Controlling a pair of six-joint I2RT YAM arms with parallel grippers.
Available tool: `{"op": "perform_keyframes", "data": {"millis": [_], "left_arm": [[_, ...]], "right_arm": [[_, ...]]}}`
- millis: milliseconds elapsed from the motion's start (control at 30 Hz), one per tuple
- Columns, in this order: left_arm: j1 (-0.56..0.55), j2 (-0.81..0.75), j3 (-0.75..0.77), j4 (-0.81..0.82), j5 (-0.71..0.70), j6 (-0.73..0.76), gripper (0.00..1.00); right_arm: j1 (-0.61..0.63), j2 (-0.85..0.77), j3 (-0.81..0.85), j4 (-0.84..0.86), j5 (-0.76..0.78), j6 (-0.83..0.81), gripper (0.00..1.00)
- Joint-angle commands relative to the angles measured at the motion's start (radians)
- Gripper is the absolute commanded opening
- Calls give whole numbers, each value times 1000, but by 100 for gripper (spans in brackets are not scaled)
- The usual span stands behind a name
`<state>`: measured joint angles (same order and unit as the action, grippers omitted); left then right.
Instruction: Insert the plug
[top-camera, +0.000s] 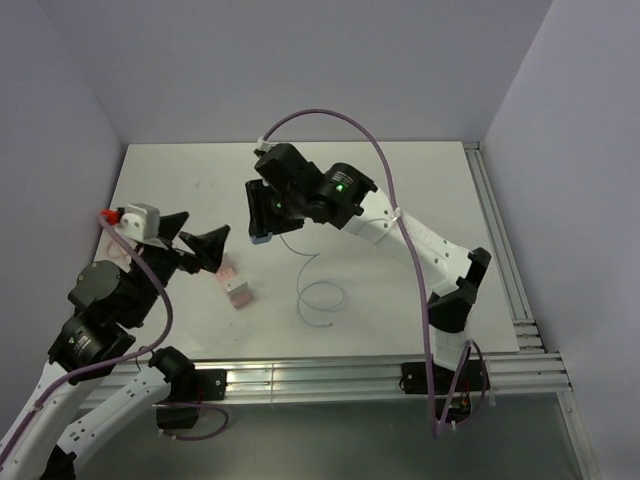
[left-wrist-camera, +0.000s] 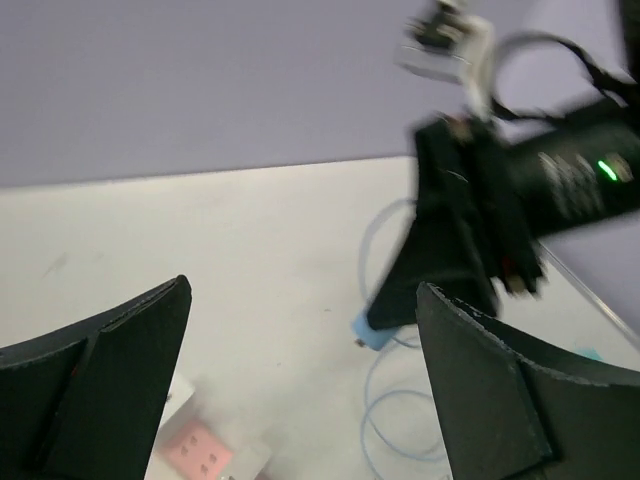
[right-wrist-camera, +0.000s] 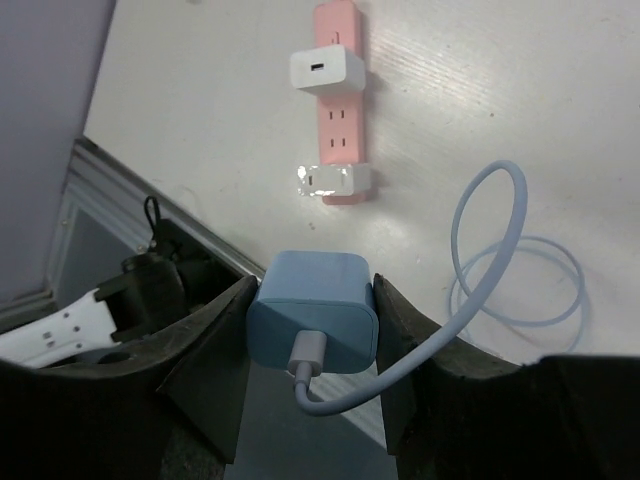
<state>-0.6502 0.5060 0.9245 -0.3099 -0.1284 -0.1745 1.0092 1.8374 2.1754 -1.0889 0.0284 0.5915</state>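
My right gripper is shut on the plug, a pale blue block clamped between both fingers. A thin pale cable leaves its back and loops on the table. From above, the right gripper hangs over the middle of the table with the plug at its tip. The pink socket strip lies below and ahead of it, carrying a white adapter. To the left of the strip, my left gripper stands open and holds nothing. Its own camera shows wide-apart fingers and the plug beyond.
A small clear-white block sits at the strip's near end. The cable coil lies right of the strip. An aluminium rail runs along the table's near edge and another down its right side. Purple robot cables arc over the right arm.
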Motion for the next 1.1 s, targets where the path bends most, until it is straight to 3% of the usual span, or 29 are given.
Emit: {"op": "perform_keyframes", "data": {"millis": [0,100,233,400,633,867,1067], "left_arm": [[-2,9,54,-190,-514,-250,99],[-2,75,138,-373,-672,-359,100],[-3,91,171,-403,-625,-382,99],[-3,83,212,-414,-614,-399,100],[-3,174,295,-586,-701,-534,99],[-2,56,208,-451,-708,-450,100],[-3,66,215,-471,-721,-453,99]], "right_arm": [[15,40,29,69,54,-64,0],[41,78,14,138,91,-107,0],[89,161,46,210,114,-160,0],[101,342,207,202,67,-190,0],[103,427,215,271,90,-160,0],[112,473,176,316,137,-142,0],[114,517,181,336,165,-142,0]]}}
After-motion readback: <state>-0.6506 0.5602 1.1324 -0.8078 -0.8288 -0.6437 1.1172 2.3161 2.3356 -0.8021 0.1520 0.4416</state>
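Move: Below and to the left of the right hand, which already grips the blue plug, the free socket of the pink power strip lies some 14 cm left, 6 cm ahead and 24 cm lower. White adapters flank it, one about 4 cm farther out and 2 cm left of it, the other as much nearer and to the right. The blue cable's loop lies level with the right hand, about 7 cm right. From the empty left hand the socket is roughly 11 cm ahead, 6 cm left, 30 cm below. Sinking about 14 cm while sweeping some 13 cm left and a little forward, the right hand carries the still-gripped plug towards the free socket, slowing as it comes in over the strip; the wrist turns only slightly. The wide-open left hand clears out to the left by about 12 cm, swinging some 40 degrees counter-clockwise. ##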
